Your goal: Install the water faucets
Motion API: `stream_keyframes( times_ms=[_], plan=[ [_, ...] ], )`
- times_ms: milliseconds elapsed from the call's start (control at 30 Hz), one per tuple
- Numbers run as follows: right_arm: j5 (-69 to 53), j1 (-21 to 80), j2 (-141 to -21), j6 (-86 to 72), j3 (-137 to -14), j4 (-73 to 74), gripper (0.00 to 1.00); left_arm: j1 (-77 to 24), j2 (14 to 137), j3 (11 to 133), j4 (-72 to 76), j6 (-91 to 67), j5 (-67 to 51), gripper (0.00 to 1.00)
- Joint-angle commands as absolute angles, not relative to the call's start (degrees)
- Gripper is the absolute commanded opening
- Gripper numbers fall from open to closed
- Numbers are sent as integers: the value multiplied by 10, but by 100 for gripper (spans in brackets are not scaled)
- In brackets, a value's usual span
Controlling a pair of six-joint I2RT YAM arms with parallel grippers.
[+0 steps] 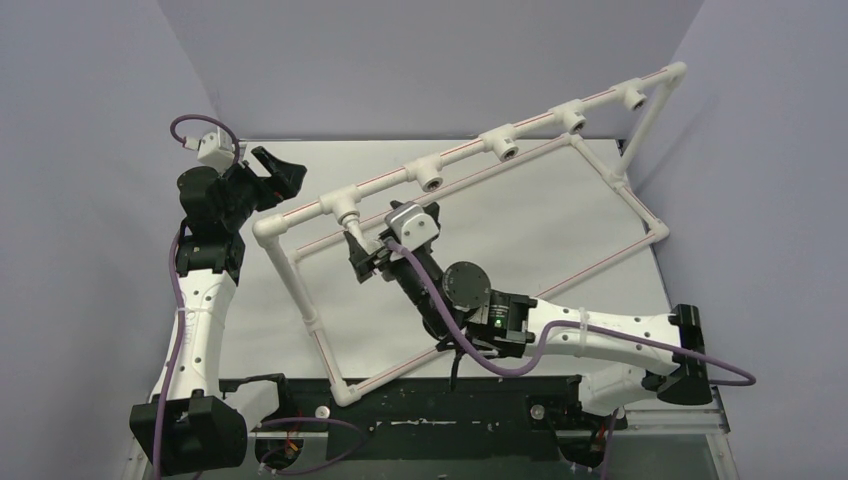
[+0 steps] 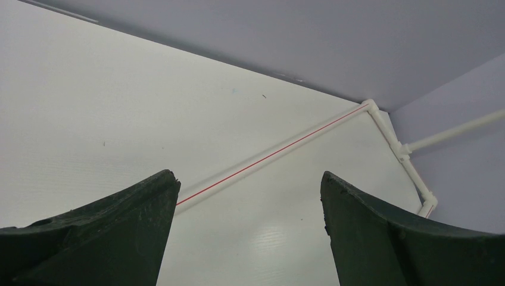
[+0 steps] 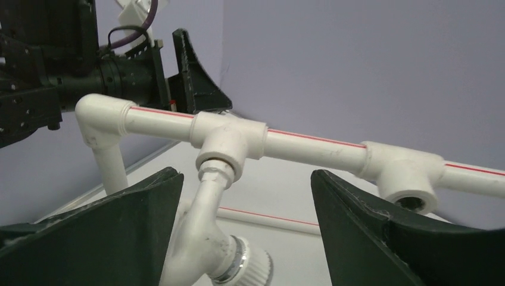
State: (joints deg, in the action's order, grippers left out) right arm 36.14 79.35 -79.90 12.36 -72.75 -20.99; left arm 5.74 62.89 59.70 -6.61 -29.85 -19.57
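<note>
A white water faucet sits with its end in the leftmost tee socket of the white pipe frame. In the right wrist view the faucet hangs from that tee, its ribbed knob pointing down and to the right. My right gripper is open around the faucet; the body lies close by the left finger, with a wide gap to the right finger. My left gripper is open and empty behind the frame's left corner, and its wrist view shows a red-striped pipe of the frame across the table.
Along the top rail further tee sockets stand empty; the nearest one shows close to my right finger. The frame leans up from the white table. Purple walls close in at the back and both sides.
</note>
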Motion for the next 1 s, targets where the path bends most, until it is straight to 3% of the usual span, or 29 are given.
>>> stream_keyframes(
  times_ms=[0,200,700,967],
  plan=[
    [372,784,-719,150,-750,-216,85,61,632,605,-29,-302,-202,87],
    [391,781,-649,152,-714,-167,100,46,642,615,-29,-300,-205,87],
    [509,774,-482,134,-573,-78,100,39,678,740,-88,-297,-175,87],
    [519,730,-477,132,-488,-62,100,39,702,872,-145,-288,-170,87]
  ],
)
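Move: The faucet the right hand has just been turning hangs from the first tee, about 3 cm left of the right hand and 3 cm below it, level fore and aft. That first tee is some 5 cm ahead, 5 cm left and 2 cm up. The empty second tee is about 9 cm ahead, 7 cm right and 2 cm up. From the left hand the faucet lies roughly 12 cm back, 12 cm right and 6 cm below. The right hand, fingers already loosened off the faucet, backs away to its right by about 19 cm in front of the top pipe, first climbing some 8 cm and then sinking to end 3 cm lower than it began, while the fingers spread fully and the wrist swings clockwise about 20 degrees. The left hand, empty and open, dips slightly and then lifts about 10 cm over its starting height, easing a little forward and tipping its fingertips up, touching nothing. ##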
